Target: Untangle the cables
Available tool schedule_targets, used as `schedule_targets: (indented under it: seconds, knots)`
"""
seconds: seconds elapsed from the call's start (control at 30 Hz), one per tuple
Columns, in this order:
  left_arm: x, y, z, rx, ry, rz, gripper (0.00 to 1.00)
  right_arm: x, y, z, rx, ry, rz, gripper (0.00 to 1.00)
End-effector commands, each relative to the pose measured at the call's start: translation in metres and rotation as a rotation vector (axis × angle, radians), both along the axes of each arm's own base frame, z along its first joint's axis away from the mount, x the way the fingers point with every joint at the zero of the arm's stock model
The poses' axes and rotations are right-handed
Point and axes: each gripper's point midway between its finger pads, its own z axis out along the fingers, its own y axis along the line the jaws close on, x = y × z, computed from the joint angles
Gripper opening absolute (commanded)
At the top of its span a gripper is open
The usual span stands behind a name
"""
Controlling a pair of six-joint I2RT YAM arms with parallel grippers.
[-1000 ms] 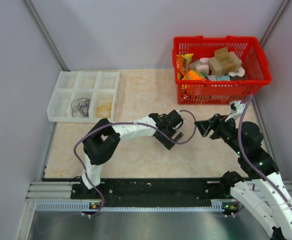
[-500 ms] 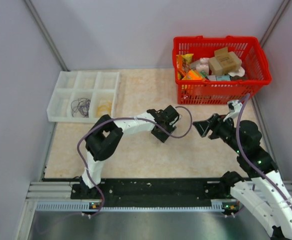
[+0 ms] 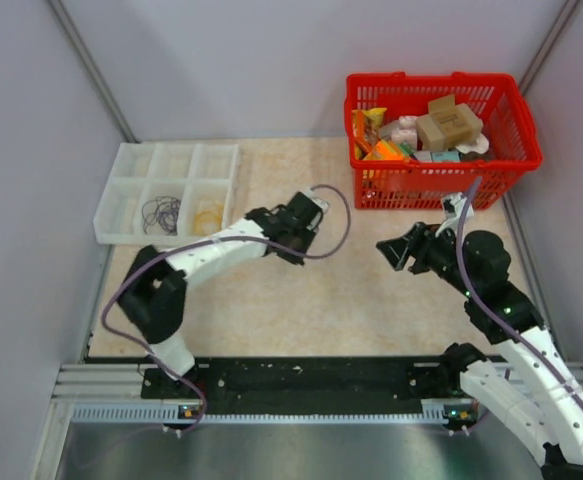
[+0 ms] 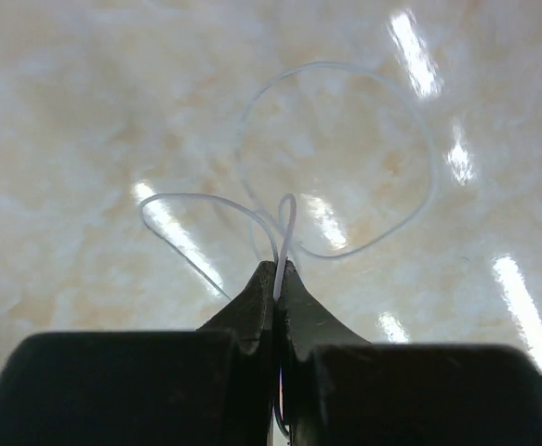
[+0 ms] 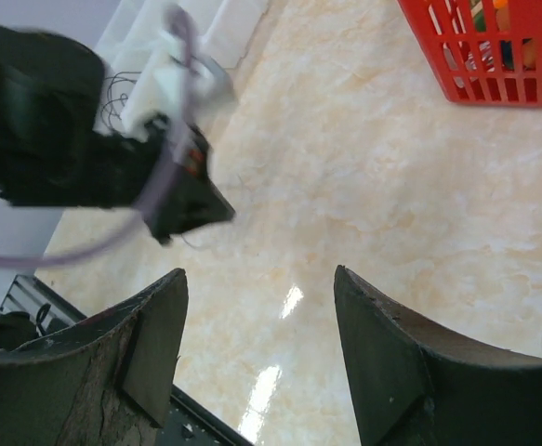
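My left gripper is shut on a thin whitish cable, which loops out in front of the fingertips just above the tabletop. From above, the left gripper sits left of the table's middle; the strand is too fine to show there. A dark cable and a yellowish cable lie coiled in separate compartments of the white tray. My right gripper hovers right of centre, open, with nothing between its fingers. The left gripper shows in the right wrist view too.
A red basket full of packets and boxes stands at the back right, its corner close to the right arm. Grey walls enclose the table on three sides. The black rail with the arm bases runs along the near edge.
The left gripper has gone from open to shut on the whitish cable and has moved left and back, towards the tray. The right gripper has drifted slightly left, still open.
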Motion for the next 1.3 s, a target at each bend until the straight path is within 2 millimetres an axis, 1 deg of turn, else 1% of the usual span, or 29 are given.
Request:
schedule_targets:
  seconds: [0.0,0.1,0.17,0.23,0.27,0.33,0.4,0.47,0.53,0.57,0.6,0.67,0.73,0.77,0.8,0.9,0.93,0.97,1.13,1.2,1.27]
  knots:
    - [0.041,0.048,0.108,-0.264,-0.201,0.229,0.00,0.009,0.012,0.010,0.032,-0.037,0.051,0.64]
    - [0.057,0.089,0.155,-0.366,-0.294,0.336,0.00,0.013,0.023,0.004,0.039,-0.024,0.099,0.63]
    - [0.067,0.124,0.187,-0.391,-0.399,0.421,0.00,0.016,0.029,0.001,0.032,-0.015,0.128,0.63]
    - [0.076,0.164,0.215,-0.396,-0.495,0.523,0.00,0.019,0.035,-0.001,0.028,0.001,0.152,0.63]
    - [0.080,0.180,0.225,-0.415,-0.522,0.557,0.00,0.020,0.038,-0.001,0.032,0.002,0.169,0.63]
    - [0.090,0.217,0.244,-0.460,-0.567,0.650,0.00,0.021,0.044,-0.003,0.044,0.008,0.200,0.63]
    - [0.099,0.249,0.255,-0.500,-0.585,0.737,0.00,0.023,0.049,-0.006,0.058,0.014,0.217,0.63]
    - [0.109,0.290,0.260,-0.521,-0.616,0.844,0.00,0.022,0.053,-0.005,0.058,0.004,0.227,0.63]
    - [0.116,0.331,0.257,-0.553,-0.641,0.966,0.00,0.023,0.056,-0.004,0.060,-0.002,0.229,0.63]
    - [0.121,0.348,0.252,-0.574,-0.643,1.022,0.00,0.023,0.056,-0.004,0.063,-0.004,0.228,0.63]
    - [0.125,0.362,0.246,-0.604,-0.633,1.072,0.00,0.023,0.057,-0.004,0.065,-0.005,0.226,0.63]
    - [0.141,0.380,0.228,-0.683,-0.583,1.141,0.00,0.024,0.058,-0.003,0.068,-0.011,0.222,0.63]
    - [0.151,0.396,0.210,-0.737,-0.531,1.213,0.00,0.027,0.057,-0.004,0.063,-0.015,0.215,0.63]
    - [0.158,0.403,0.203,-0.746,-0.530,1.215,0.00,0.026,0.057,-0.002,0.064,-0.019,0.214,0.63]
    - [0.164,0.410,0.198,-0.744,-0.546,1.228,0.00,0.027,0.056,-0.003,0.060,-0.019,0.208,0.63]
    - [0.176,0.434,0.174,-0.739,-0.522,1.315,0.00,0.028,0.053,-0.004,0.055,-0.020,0.192,0.63]
    - [0.179,0.439,0.166,-0.740,-0.507,1.329,0.00,0.028,0.053,-0.005,0.055,-0.019,0.190,0.63]
    - [0.183,0.444,0.160,-0.726,-0.501,1.333,0.00,0.028,0.053,-0.005,0.056,-0.019,0.192,0.63]
    - [0.196,0.481,0.130,-0.548,-0.565,1.325,0.00,0.025,0.055,0.007,0.065,-0.036,0.212,0.63]
    - [0.197,0.495,0.116,-0.505,-0.556,1.342,0.00,0.025,0.054,0.007,0.057,-0.034,0.207,0.63]
    - [0.200,0.506,0.108,-0.443,-0.576,1.334,0.00,0.026,0.053,0.004,0.047,-0.031,0.201,0.63]
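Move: The left hand already grips the last cable just above the table; the tray's empty front-left compartment lies about 46 cm to its left, 14 cm ahead and some 5 cm lower. At about that same height, the yellow cable's compartment is roughly 24 cm left and 12 ahead, and the dark cable's compartment 36 left and 13 ahead. From the right hand, the empty compartment is about 67 cm left, 17 ahead and 24 below. Keeping its shut fingers on the cable, the left hand swings about 47 cm left and 18 cm forward in a high arc, rising some 24 cm to carry the loops over the filled compartments and then sinking about 15 cm towards the empty front-left one, while the wrist tilts and turns roughly 80 degrees counter-clockwise. The right hand, empty and partly open, drifts about 5 cm left and a little forward over bare table, turning slightly counter-clockwise, then stays there. ##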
